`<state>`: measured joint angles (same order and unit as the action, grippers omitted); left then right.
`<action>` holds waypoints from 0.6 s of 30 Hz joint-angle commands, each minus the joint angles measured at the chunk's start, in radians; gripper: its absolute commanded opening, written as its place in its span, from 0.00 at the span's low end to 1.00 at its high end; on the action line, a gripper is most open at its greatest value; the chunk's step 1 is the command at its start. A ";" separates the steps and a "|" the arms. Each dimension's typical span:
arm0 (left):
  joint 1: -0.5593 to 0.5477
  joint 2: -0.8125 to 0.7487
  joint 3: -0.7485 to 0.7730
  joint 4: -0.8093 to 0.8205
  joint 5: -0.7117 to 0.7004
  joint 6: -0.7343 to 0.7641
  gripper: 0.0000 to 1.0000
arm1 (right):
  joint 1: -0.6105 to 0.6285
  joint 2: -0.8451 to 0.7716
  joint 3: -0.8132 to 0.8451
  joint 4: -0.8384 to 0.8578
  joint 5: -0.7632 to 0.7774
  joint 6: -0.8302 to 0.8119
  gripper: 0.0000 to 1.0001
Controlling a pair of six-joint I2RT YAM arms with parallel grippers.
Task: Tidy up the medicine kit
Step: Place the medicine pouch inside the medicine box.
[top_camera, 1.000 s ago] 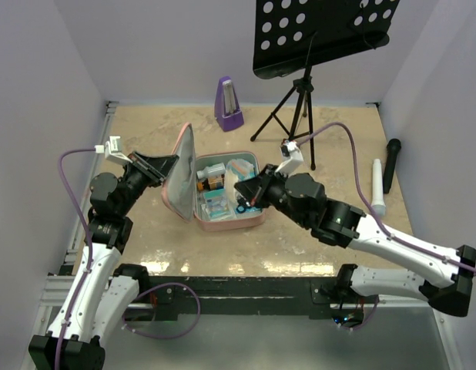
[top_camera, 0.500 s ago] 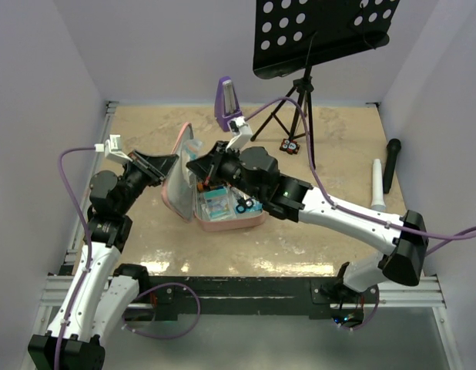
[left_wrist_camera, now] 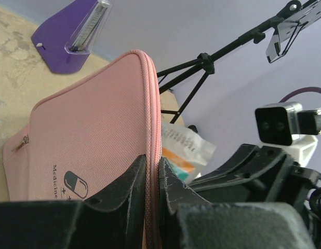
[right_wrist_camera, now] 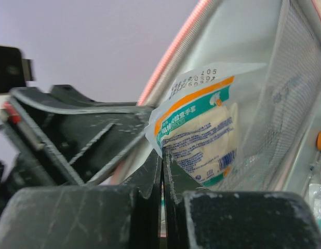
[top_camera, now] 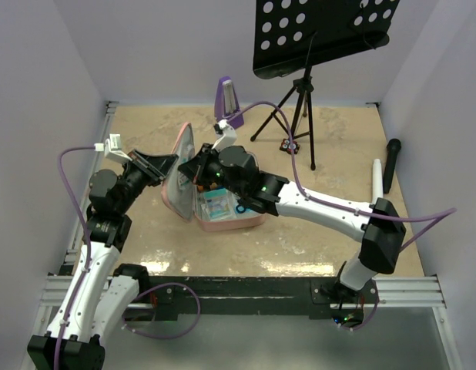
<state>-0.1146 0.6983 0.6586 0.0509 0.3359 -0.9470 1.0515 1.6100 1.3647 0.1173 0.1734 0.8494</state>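
Note:
The pink medicine kit (top_camera: 232,224) lies unzipped mid-table, its lid (top_camera: 182,156) standing nearly upright. My left gripper (top_camera: 171,163) is shut on the lid's zip edge (left_wrist_camera: 153,129), with a finger on each side. My right gripper (top_camera: 195,171) reaches over the case to the lid's grey inner face. It is shut on a corner of a white packet with orange and teal bands (right_wrist_camera: 202,132), which rests against the lid's mesh pocket (right_wrist_camera: 285,104). The same packet (left_wrist_camera: 187,148) pokes out behind the lid in the left wrist view. Small boxes (top_camera: 217,205) fill the base.
A purple metronome (top_camera: 228,102) stands behind the kit. A black music stand tripod (top_camera: 298,104) is at the back right, with a small dark item (top_camera: 289,145) near its foot. A white tube (top_camera: 378,187) and a black microphone (top_camera: 390,163) lie at the right.
My right arm has swung left across the open case, carrying the packet from the right side of the base to the inside of the lid. The left arm has kept hold of the lid.

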 commanded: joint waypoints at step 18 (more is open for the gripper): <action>-0.007 -0.005 0.061 -0.010 0.003 0.025 0.00 | -0.002 -0.119 0.057 -0.169 0.121 -0.191 0.41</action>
<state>-0.1146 0.6983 0.6769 0.0170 0.3252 -0.9379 1.0500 1.5475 1.3663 0.0139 0.2283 0.7471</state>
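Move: The right hand holds the medicine pouch at the lid's inner face; the lid's mesh pocket it is bound for has its middle about 3 cm ahead, 2 cm left and 8 cm below. The open box's middle lies roughly 3 cm ahead, 12 cm right and 27 cm down, with the orange-capped bottle some 5 cm to the left of that and level with it fore and aft. From the left hand, gripping the lid's edge, the pocket is about 1 cm ahead, 1 cm right and 8 cm below. The right hand sinks about 2 cm along the inside of the raised lid, easing the pouch down at the mesh pocket, then opens its shut fingers to nearly half and lets go of the pouch. With the fingers open it backs off to the right and up, some 3 cm away from the lid, rolling only a few degrees, while the left hand keeps its pinch on the lid's edge and holds the lid upright. ##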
